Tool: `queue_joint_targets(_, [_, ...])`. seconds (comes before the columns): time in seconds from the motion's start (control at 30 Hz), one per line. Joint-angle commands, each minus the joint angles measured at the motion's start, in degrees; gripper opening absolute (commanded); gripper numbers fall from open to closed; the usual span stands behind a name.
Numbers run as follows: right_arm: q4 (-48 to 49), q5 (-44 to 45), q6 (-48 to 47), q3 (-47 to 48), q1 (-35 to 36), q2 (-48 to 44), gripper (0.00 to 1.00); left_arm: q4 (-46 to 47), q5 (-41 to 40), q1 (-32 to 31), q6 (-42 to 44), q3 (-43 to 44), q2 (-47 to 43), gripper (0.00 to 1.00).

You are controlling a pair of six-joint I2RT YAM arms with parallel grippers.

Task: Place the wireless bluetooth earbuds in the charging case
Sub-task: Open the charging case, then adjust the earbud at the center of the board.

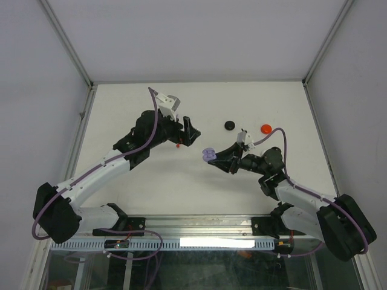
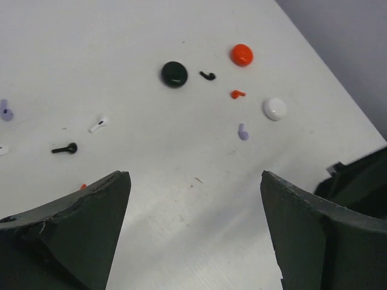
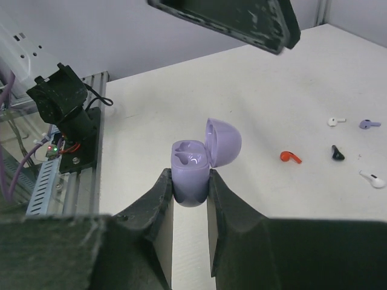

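Note:
My right gripper (image 3: 191,181) is shut on the open lavender charging case (image 3: 191,168), which it holds above the table with the lid (image 3: 225,141) tipped back. Both wells look empty. In the top view the case (image 1: 209,154) sits mid-table. The earbuds lie loose on the table: red, black, white and lavender ones (image 3: 369,124). My left gripper (image 2: 195,175) hangs open over bare table with nothing between its fingers (image 2: 91,211). A lavender earbud (image 2: 243,132) and a white earbud (image 2: 98,125) lie ahead of it.
A closed black case (image 2: 174,74), a red case (image 2: 242,54) and a white case (image 2: 274,109) lie toward the far side. The black case (image 1: 230,125) and red case (image 1: 265,128) also show from above. Walls enclose the table on three sides.

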Motion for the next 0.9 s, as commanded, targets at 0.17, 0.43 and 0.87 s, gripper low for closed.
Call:
queue_joint_targets(0.17, [7.24,6.06,-6.28,-1.43,0.34,0.14,0.00,-2.32,-10.62,5.84,-1.37,9.14,14.46,0.87])
queue_joint_targets(0.43, [7.85,8.13,-6.47,-2.87,0.31,-1.41,0.00,-5.62,-13.09,11.52,-0.86,20.00,31.14,0.79])
queue_joint_targets(0.87, [10.32,9.20,-4.00,-3.62,0.29,-0.21,0.00,-13.57,-19.98,13.85,3.89,40.84,53.35,0.57])
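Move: Ahead of the left hand by about 24 cm, some 7 cm to its left and 21 cm below lies the purple earbud. A white earbud sits about 5 cm nearer than the purple one and 2 cm left of it. From the hand, the black earbud is about 15 cm ahead, 3 cm left, and the red one 7 cm ahead, 5 cm left, both at table height. From the right hand the purple earbud is roughly 33 cm ahead, 16 cm left and 18 cm down. Swinging away from the opened case, the left hand reaches about 20 cm forward and sinks 17 to 18 cm, drifting some 7 cm left, towards the purple earbud. Its wrist turns counter-clockwise and tips the fingers steeply down as they draw partly together, still open and touching nothing. The right hand keeps its hold on the case, easing about 2 cm forward. ##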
